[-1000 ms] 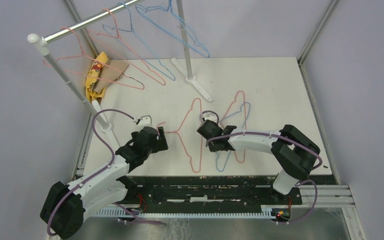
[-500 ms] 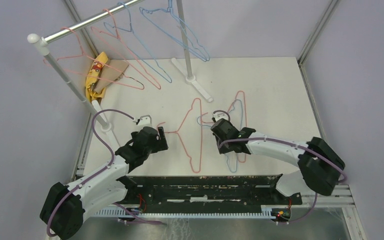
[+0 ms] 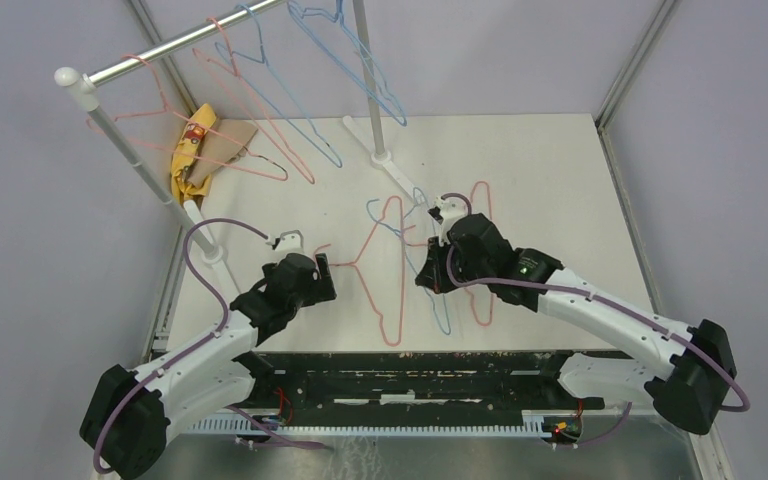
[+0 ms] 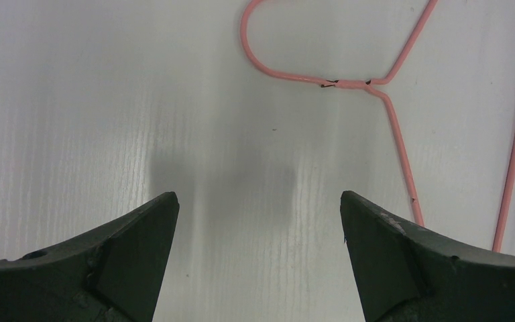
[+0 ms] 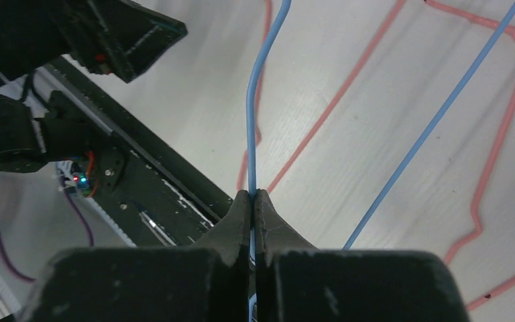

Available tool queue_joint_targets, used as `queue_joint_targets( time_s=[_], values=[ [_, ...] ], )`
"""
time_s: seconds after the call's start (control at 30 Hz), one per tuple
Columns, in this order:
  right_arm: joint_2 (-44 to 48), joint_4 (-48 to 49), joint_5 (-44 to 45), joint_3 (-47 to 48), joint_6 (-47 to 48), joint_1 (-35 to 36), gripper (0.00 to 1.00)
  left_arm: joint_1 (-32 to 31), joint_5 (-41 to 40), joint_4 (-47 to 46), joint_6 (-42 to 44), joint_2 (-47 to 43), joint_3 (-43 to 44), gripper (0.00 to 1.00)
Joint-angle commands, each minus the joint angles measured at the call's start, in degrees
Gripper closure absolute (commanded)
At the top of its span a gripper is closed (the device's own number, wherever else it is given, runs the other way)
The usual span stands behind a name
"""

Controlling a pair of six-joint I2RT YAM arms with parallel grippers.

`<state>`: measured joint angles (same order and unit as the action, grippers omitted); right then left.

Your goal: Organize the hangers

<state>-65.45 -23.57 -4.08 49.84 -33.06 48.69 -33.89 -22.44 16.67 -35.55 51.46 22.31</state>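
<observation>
My right gripper (image 3: 428,277) is shut on a light blue hanger (image 3: 442,312), pinching its thin wire (image 5: 251,134) between the fingertips (image 5: 252,196). That hanger tilts over two pink hangers lying flat on the white table. One pink hanger (image 3: 401,290) lies in the middle. The other (image 3: 486,200) is partly under my right arm. My left gripper (image 3: 332,268) stands open just left of the middle hanger's hook (image 4: 349,83), with only bare table between its fingers (image 4: 258,201). More pink (image 3: 250,110) and blue hangers (image 3: 360,70) hang on the rail.
The silver rail (image 3: 170,50) on white poles crosses the back left, and one white foot (image 3: 390,170) reaches toward the table's middle. A yellow item on brown cardboard (image 3: 192,150) lies by the left pole. A black frame (image 3: 410,365) runs along the near edge.
My right gripper has shut on the blue hanger and lifted it up over the pink hangers. The left arm has not moved.
</observation>
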Motion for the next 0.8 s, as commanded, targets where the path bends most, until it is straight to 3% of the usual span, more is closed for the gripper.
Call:
queue_joint_targets(
  time_s=[0.0,0.4,0.77],
  values=[
    [2.77,2.28,-8.21,8.67,-0.54,-0.52,0.99,-0.31,-0.97,-0.07,-1.79,-1.46,1.65,0.03],
    [-2.02,6.21,-14.80,25.99,-1.03,-2.44,1.00,-0.30,-0.77,1.52,-2.32,-4.62,1.93,0.03],
    [-15.06,20.15,-28.16,36.02,-14.40,-8.81,0.99,-0.30,-1.30,3.12,-2.46,-8.65,2.12,0.04]
  ],
)
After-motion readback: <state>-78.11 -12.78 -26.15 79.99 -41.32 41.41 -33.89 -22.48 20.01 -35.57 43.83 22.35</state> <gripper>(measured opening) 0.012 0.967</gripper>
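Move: The free stretch of rail that the blue hanger is being taken to lies about 28 cm ahead of the right hand, 18 cm to its left and some 32 cm above. The bunch of blue hangers there hangs about 5 cm farther right and 4 cm farther out than that stretch, the single blue one about 6 cm left of it and 3 cm nearer. From the left hand the stretch is some 20 cm ahead, 9 cm right and 43 cm up. The blue hanger, its rod still pinched in the shut right fingers, is carried steeply up about 20 cm while drifting some 8 cm left; the climb then flattens and the hand swings forward about 5 cm towards the rail. The wrist rolls some 30 degrees on the way, left side rising. The left hand, open and empty, lifts about 2 cm. ##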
